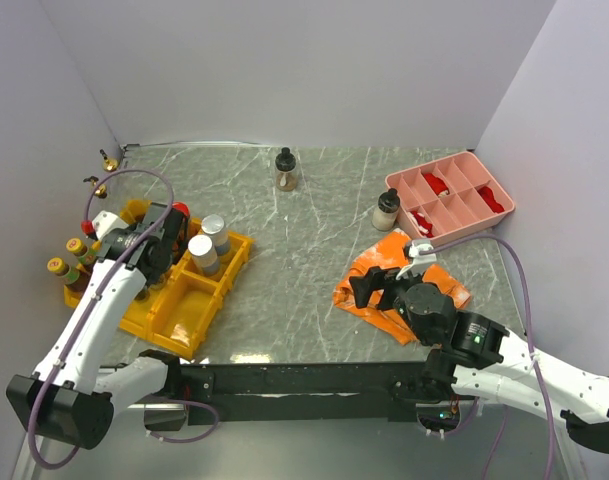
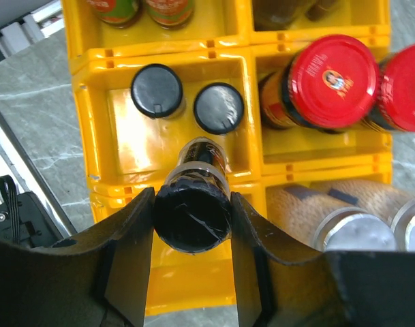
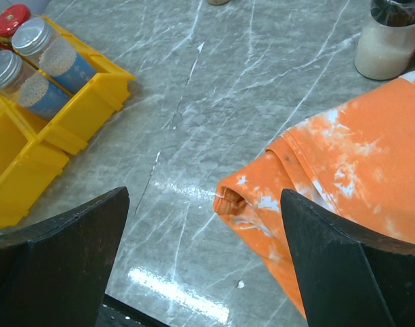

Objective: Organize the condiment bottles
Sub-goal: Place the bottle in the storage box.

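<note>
In the left wrist view my left gripper (image 2: pixel 192 228) is shut on a black-capped glass bottle (image 2: pixel 193 211), held tilted over a compartment of the yellow bins (image 2: pixel 125 136). Two black-capped bottles (image 2: pixel 157 90) (image 2: pixel 219 107) stand in that compartment. Red-lidded jars (image 2: pixel 333 82) fill the one beside it. From above, the left gripper (image 1: pixel 162 240) hovers over the bins. A dark-topped bottle (image 1: pixel 286 170) stands at the back and a white-filled jar (image 1: pixel 386 210) stands by the pink tray. My right gripper (image 1: pixel 374 285) (image 3: pixel 204 225) is open and holds nothing above the orange cloth's edge.
Silver-capped shakers (image 1: pixel 209 240) and yellow-topped bottles (image 1: pixel 69 255) sit in the yellow bins (image 1: pixel 174 300) at the left. Small brass fittings are on the wall in the back-left corner. The pink divided tray (image 1: pixel 449 195) is at the back right. The orange cloth (image 3: pixel 357 163) lies crumpled under the right arm.
</note>
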`<move>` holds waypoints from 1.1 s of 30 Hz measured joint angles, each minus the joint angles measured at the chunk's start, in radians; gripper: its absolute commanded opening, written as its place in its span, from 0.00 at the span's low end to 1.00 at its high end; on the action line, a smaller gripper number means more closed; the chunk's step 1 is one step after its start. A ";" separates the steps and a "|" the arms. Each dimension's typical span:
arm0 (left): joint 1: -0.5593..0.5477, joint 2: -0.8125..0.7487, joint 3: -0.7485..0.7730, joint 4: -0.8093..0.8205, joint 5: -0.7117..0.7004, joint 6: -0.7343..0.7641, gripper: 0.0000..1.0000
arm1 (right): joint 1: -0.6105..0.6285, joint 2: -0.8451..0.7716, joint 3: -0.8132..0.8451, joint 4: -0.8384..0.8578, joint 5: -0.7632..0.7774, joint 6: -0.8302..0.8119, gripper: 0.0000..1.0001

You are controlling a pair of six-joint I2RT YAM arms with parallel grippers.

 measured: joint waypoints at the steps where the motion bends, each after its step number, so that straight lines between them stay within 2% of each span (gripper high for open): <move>1: 0.000 0.002 -0.005 -0.001 -0.005 -0.009 0.01 | 0.000 -0.002 -0.002 -0.001 0.000 0.000 1.00; 14: 0.027 0.019 -0.062 0.053 -0.047 -0.060 0.02 | 0.000 -0.030 -0.002 -0.003 0.004 -0.012 1.00; 20: 0.050 0.032 -0.093 0.085 -0.037 -0.060 0.16 | 0.000 -0.047 -0.003 -0.003 0.003 -0.016 1.00; 26: 0.072 0.042 -0.124 0.118 -0.016 -0.061 0.18 | 0.000 -0.048 -0.003 -0.003 0.003 -0.022 1.00; 33: 0.082 0.081 -0.148 0.155 0.003 -0.064 0.24 | 0.000 -0.047 -0.003 -0.003 0.002 -0.023 1.00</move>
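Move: My left hand already holds the small black-capped bottle over the yellow storage box; its free spot is about 2 cm ahead, 2 cm left and 10 cm below. Of the two standing black-capped bottles, one is roughly 4 cm ahead and 5 cm left of my hand, the other 1 cm ahead and 8 cm left. The near red-lidded jar is 10 cm ahead and 2 cm left, the near grain jar 8 cm ahead and 7 cm right. From my idle right hand the spot lies some 46 cm left and 1 cm ahead. Keeping my grip around the cap, I lower the bottle with my left hand about 5 cm into the compartment of the two black-capped bottles. I ease 1 to 2 cm left at first, creep about a centimetre forward as I sink, and turn my hand some 7 degrees counter-clockwise. My fingers stay closed on the bottle. ##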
